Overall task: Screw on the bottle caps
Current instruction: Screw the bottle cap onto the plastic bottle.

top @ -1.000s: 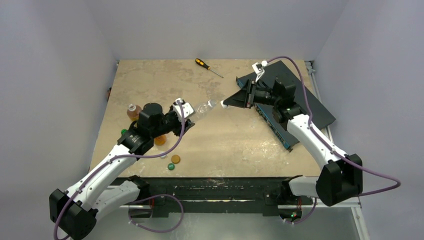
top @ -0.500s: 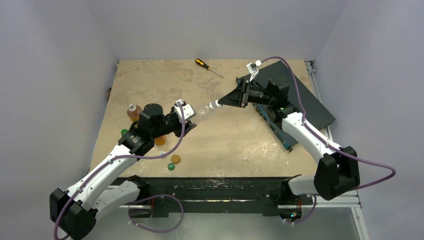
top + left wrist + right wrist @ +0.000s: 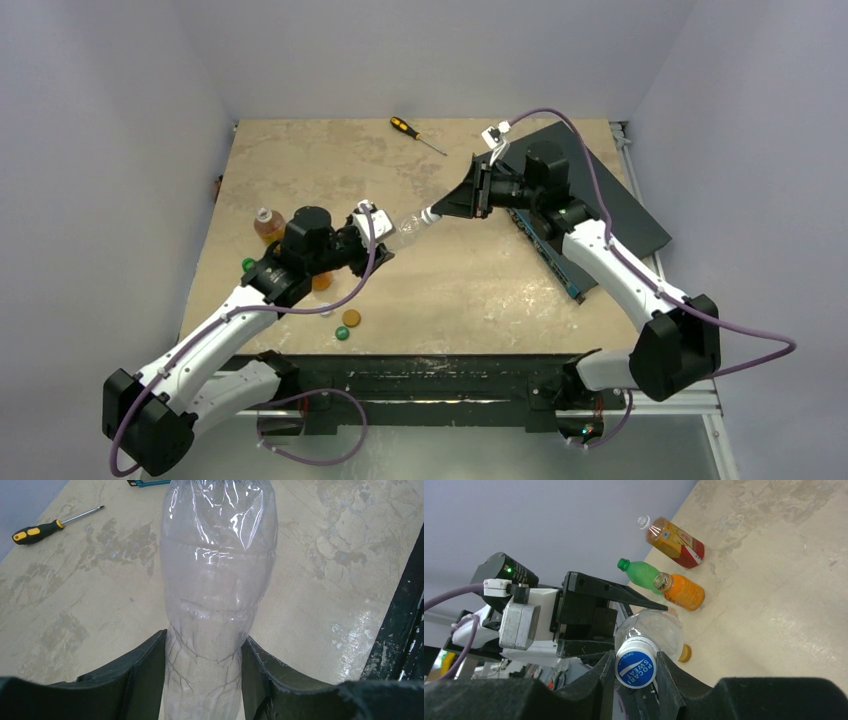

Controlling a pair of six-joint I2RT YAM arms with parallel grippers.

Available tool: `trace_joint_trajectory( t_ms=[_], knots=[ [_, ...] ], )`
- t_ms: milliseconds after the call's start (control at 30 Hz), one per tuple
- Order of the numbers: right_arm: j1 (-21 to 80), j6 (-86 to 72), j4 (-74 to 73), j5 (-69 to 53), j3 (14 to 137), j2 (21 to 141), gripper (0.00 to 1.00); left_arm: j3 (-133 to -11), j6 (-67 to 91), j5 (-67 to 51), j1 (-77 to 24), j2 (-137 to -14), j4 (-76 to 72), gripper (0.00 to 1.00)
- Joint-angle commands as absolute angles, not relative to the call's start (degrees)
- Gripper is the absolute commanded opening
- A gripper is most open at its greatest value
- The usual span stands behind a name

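My left gripper (image 3: 205,645) is shut on the lower body of a clear bottle (image 3: 217,580) (image 3: 405,222), holding it off the table with its neck towards the right arm. My right gripper (image 3: 636,662) is shut on a blue-topped white cap (image 3: 636,667) that sits on the mouth of the clear bottle (image 3: 654,627). In the top view the right gripper (image 3: 432,213) meets the bottle neck in mid-air. An amber bottle (image 3: 676,542) with no cap, a green bottle (image 3: 641,572) with a green cap and an uncapped orange bottle (image 3: 684,591) stand at the table's left.
Loose caps lie near the front left: an orange one (image 3: 351,318), a dark green one (image 3: 343,333) and a small white one (image 3: 327,311). A black-and-yellow screwdriver (image 3: 415,132) lies at the back. A black flat device (image 3: 620,215) lies under the right arm.
My right gripper has moved left with the cap and closed the gap to the bottle's neck, its wrist turning. The left arm and bottle have hardly moved.
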State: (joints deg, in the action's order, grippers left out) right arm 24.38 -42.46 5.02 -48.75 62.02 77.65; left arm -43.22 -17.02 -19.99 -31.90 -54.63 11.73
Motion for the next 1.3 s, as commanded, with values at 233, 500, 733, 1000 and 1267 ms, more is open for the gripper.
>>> trace_joint_trajectory(
  t_ms=[233,500,733,1000,1267],
  knots=[
    [27.92,-30.34,-12.11,-45.78,67.02,79.03,0.26,-44.89,-15.66,-23.54,-33.16,-55.85,3.96,0.0],
    [28.28,-34.15,-14.23,-44.67,67.95,81.05,0.25,-43.51,-11.97,-17.94,-34.6,-54.88,-5.35,0.0],
    [28.68,-45.82,-6.99,-41.83,64.64,81.45,0.23,-40.66,-9.36,-8.8,-38.51,-54.64,-15.87,0.0],
    [30.79,-47.05,-11.72,-32.45,66.34,82.17,0.21,-39.75,-10.45,2.16,-44.91,-59.14,-22.41,0.0],
    [32.72,-52.23,-9.96,-22.88,64.19,80.48,0.19,-37.05,-9.44,12.58,-49.92,-64.23,-33.95,0.0]
  ],
)
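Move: The white-and-blue cap, pinched in the right fingertips, already sits on the plastic bottle's mouth, about 1 cm left of that hand's point and level with it. From the left hand, which grips the bottle's body, the cap is roughly 4 cm ahead, 8 cm right and 8 cm up. The orange bottle stands some 15 cm left of the left hand, 2 cm back and 15 cm down; the gold cap lies 8 cm left, 11 cm back and 20 cm down. Sinking about 2 cm at first, then swinging forward while still easing down, both hands travel together: the right about 5 cm forward, the left some 3 cm forward and 2 cm right. The right wrist turns roughly 20 degrees clockwise and dips its fingers, the left turns about as much counter-clockwise; both keep their grips, with cap kept against mouth. ##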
